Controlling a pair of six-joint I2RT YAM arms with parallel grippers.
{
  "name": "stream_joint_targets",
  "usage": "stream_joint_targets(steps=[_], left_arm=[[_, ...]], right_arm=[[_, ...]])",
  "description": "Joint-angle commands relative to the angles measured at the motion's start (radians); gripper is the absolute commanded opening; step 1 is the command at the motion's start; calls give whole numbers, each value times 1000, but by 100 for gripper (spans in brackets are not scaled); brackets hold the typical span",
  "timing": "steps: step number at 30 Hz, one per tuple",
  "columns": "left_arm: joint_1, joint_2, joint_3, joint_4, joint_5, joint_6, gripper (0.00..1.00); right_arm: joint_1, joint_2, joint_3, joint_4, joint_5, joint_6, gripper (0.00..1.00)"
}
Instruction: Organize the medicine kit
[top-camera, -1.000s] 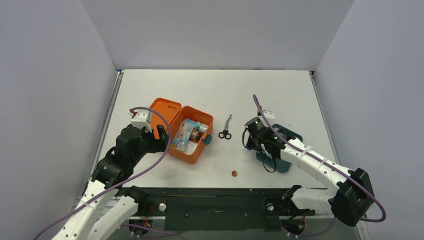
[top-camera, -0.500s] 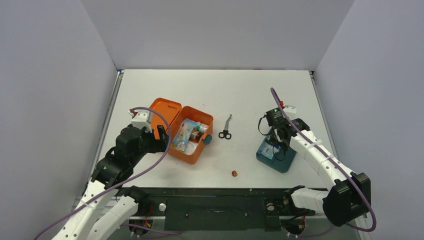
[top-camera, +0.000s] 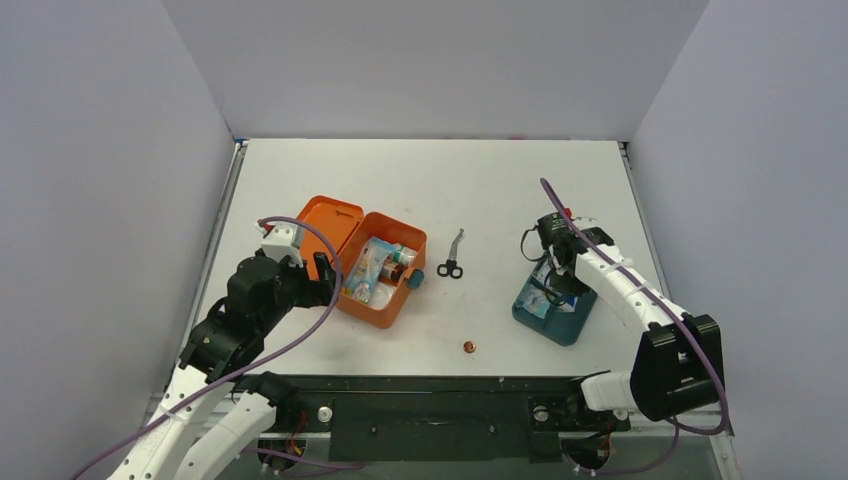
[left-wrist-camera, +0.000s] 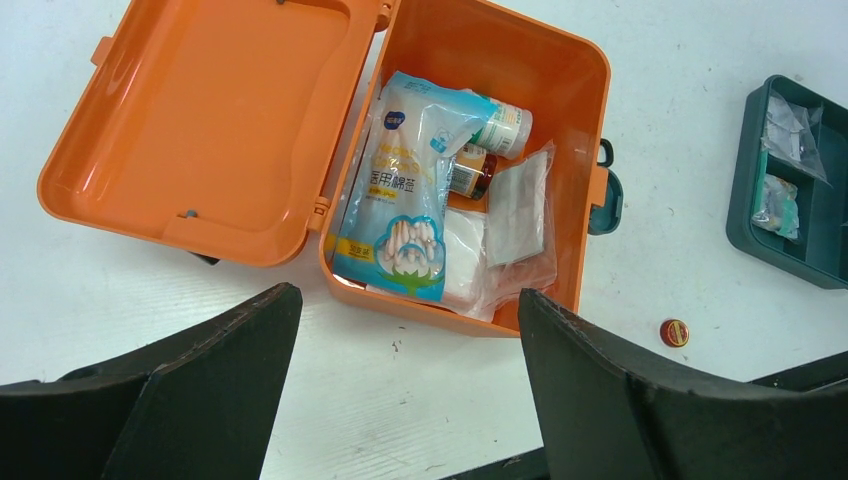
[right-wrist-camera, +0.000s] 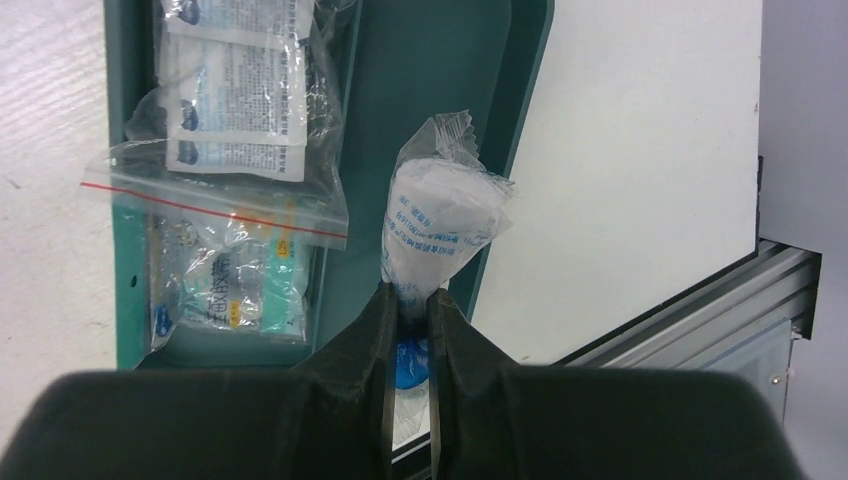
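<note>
The medicine kit (top-camera: 392, 305) is an orange box lying open left of centre, its lid (left-wrist-camera: 200, 120) flat to the left. Inside its base (left-wrist-camera: 570, 90) lie a blue cotton-swab packet (left-wrist-camera: 405, 190), small bottles (left-wrist-camera: 500, 125) and clear sachets. My left gripper (left-wrist-camera: 405, 300) hovers open at the kit's near-left side (top-camera: 325, 275), holding nothing. My right gripper (right-wrist-camera: 410, 295) is shut on a white plastic-wrapped packet (right-wrist-camera: 440, 220), which hangs over the right compartment of the teal divided tray (right-wrist-camera: 430, 80). From above, the right gripper (top-camera: 556, 280) points down over the tray (top-camera: 575, 325).
The tray's left compartments hold a bag of white pads (right-wrist-camera: 235, 90) and a bag with teal print (right-wrist-camera: 225, 290). Black-handled scissors (top-camera: 450, 258) lie between kit and tray. A small red cap (top-camera: 468, 347) sits near the front edge. Grey walls enclose the table.
My right arm has swung from the tray's left edge rightward to over the tray, still shut on the packet, and its elbow has drawn in. The left arm has barely moved.
</note>
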Motion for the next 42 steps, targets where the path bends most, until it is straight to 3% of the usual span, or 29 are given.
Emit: stream_joint_targets(steps=[1, 23, 42], left_arm=[[-7, -7, 1, 43, 11, 10, 78], [-9, 19, 4, 38, -2, 9, 78], [-9, 51, 6, 30, -21, 8, 78]], right_arm=[[-28, 33, -3, 26, 26, -38, 0], [-72, 248, -78, 256, -167, -92, 4], [95, 409, 86, 335, -223, -141, 6]])
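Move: The right hand holds the wrapped white roll above the tray's open right compartment, whose middle lies some 8 cm below it, about 1 cm ahead and 1 cm to its right. In the tray's left half, the printed packet is about 6 cm ahead and 4 cm left, the blue-green packet 1 cm back and 6 cm left. From the left hand the compartment lies about 49 cm to the right, 2 cm ahead and 20 cm below. Straight down about 6 cm, the right hand lowers the wrapped roll into the tray's right compartment, its fingertips tipping back towards the base by some 10 degrees. Once low, it sweeps roughly 4 cm diagonally forward and left, turning a little counter-clockwise. The fingers stay closed on the roll beside the long divider and push the tray along. ##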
